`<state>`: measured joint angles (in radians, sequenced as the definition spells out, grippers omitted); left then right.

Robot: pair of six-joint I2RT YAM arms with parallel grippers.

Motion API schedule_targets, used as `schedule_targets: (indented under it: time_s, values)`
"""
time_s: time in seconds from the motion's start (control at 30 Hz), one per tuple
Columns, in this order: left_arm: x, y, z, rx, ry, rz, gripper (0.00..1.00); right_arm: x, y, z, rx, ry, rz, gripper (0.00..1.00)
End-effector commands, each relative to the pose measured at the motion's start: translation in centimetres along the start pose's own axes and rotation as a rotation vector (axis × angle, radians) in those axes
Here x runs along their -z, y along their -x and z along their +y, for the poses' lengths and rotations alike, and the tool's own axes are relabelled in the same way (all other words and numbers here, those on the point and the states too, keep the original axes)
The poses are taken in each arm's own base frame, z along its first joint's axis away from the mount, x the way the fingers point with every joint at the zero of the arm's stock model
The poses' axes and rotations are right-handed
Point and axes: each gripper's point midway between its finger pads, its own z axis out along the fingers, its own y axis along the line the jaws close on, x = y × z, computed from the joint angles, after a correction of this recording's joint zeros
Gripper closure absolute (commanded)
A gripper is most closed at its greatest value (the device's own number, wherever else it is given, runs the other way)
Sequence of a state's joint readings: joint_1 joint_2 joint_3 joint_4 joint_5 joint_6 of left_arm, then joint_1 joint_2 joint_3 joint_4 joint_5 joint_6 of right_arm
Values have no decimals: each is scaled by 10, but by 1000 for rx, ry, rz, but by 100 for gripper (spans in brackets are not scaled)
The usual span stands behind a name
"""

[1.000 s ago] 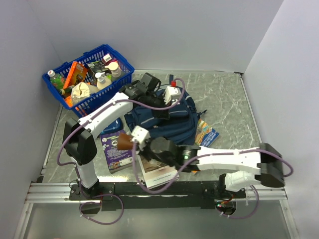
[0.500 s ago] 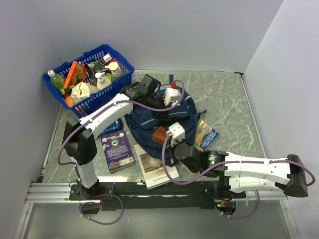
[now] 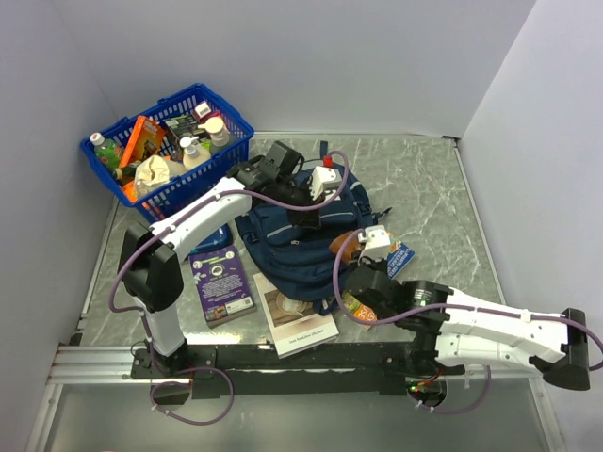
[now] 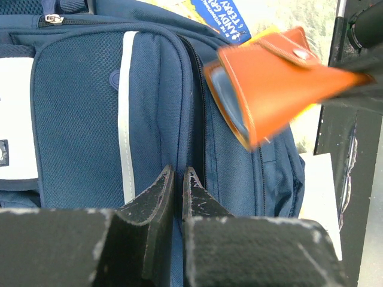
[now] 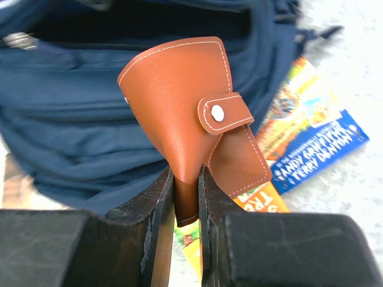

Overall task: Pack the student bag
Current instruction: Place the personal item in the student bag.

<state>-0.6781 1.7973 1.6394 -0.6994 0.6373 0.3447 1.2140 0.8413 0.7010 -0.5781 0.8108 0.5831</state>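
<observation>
The student bag (image 3: 297, 235), navy with a lighter front panel, lies on the table's middle. My left gripper (image 3: 309, 215) is over its top, shut on a fold of the bag's fabric (image 4: 177, 179) beside the open zip. In the left wrist view the bag (image 4: 78, 107) fills the frame. My right gripper (image 3: 356, 249) hovers by the bag's right side, shut on the bottom edge of a brown leather pouch (image 3: 342, 243) with a snap flap. The right wrist view shows that gripper (image 5: 186, 186) pinching the pouch (image 5: 179, 101) upright before the bag's dark opening (image 5: 143, 24).
A blue plastic basket (image 3: 236, 118) full of bottles and packets stands at the back left. A colourful book (image 3: 396, 256) lies right of the bag, under the right gripper. A purple book (image 3: 221, 282) and a white booklet (image 3: 300, 322) lie in front of the bag.
My right arm has swung from the front left, over the purple book, across to the bag's right side, carrying the brown pouch. The left gripper has stayed on the bag.
</observation>
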Motion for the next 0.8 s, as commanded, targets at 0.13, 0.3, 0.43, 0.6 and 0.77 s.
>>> schedule_targets:
  time_s: [0.13,0.3,0.43,0.6,0.77]
  values:
    - [10,28,-9,-59,-23,-95,92,-14,26,-6,-104,-80,13,82]
    - [10,31,-15,-72,-32,-112,92,-24,30,11,-116,-33,40,80]
    - [5,29,-21,-89,-47,-98,92,-26,38,29,-110,25,61,77]
    - [1,26,-28,-105,-49,-101,94,-26,47,47,-144,74,85,71]
    - [-4,21,-37,-110,-72,-81,94,-29,65,48,-206,68,70,48]
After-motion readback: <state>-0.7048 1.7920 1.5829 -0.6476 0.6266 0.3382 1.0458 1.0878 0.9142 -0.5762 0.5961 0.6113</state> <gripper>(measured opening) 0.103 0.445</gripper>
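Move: The mouth of the student bag, where the personal item (a brown wallet, already in the right fingers) is going, lies about 5 cm ahead, 6 cm left and 4 cm below the right hand. The treehouse book is roughly 10 cm back, 3 cm right and 14 cm below that hand; the blue book, at that same height, is about 10 cm right and 1 cm back. From the left hand, pinching the bag's rim, the mouth is some 3 cm right, 2 cm back and 3 cm down. The wallet is carried leading-end first into the bag's mouth: the right hand goes forward about 3 cm, drifting slightly right, then swings left some 5 cm beneath the rim with a small rise, its wrist tipping down about 10 degrees. Late on, its fingers open to nearly half around the wallet's near end. The left hand keeps pinching the rim, easing down, back and right. ##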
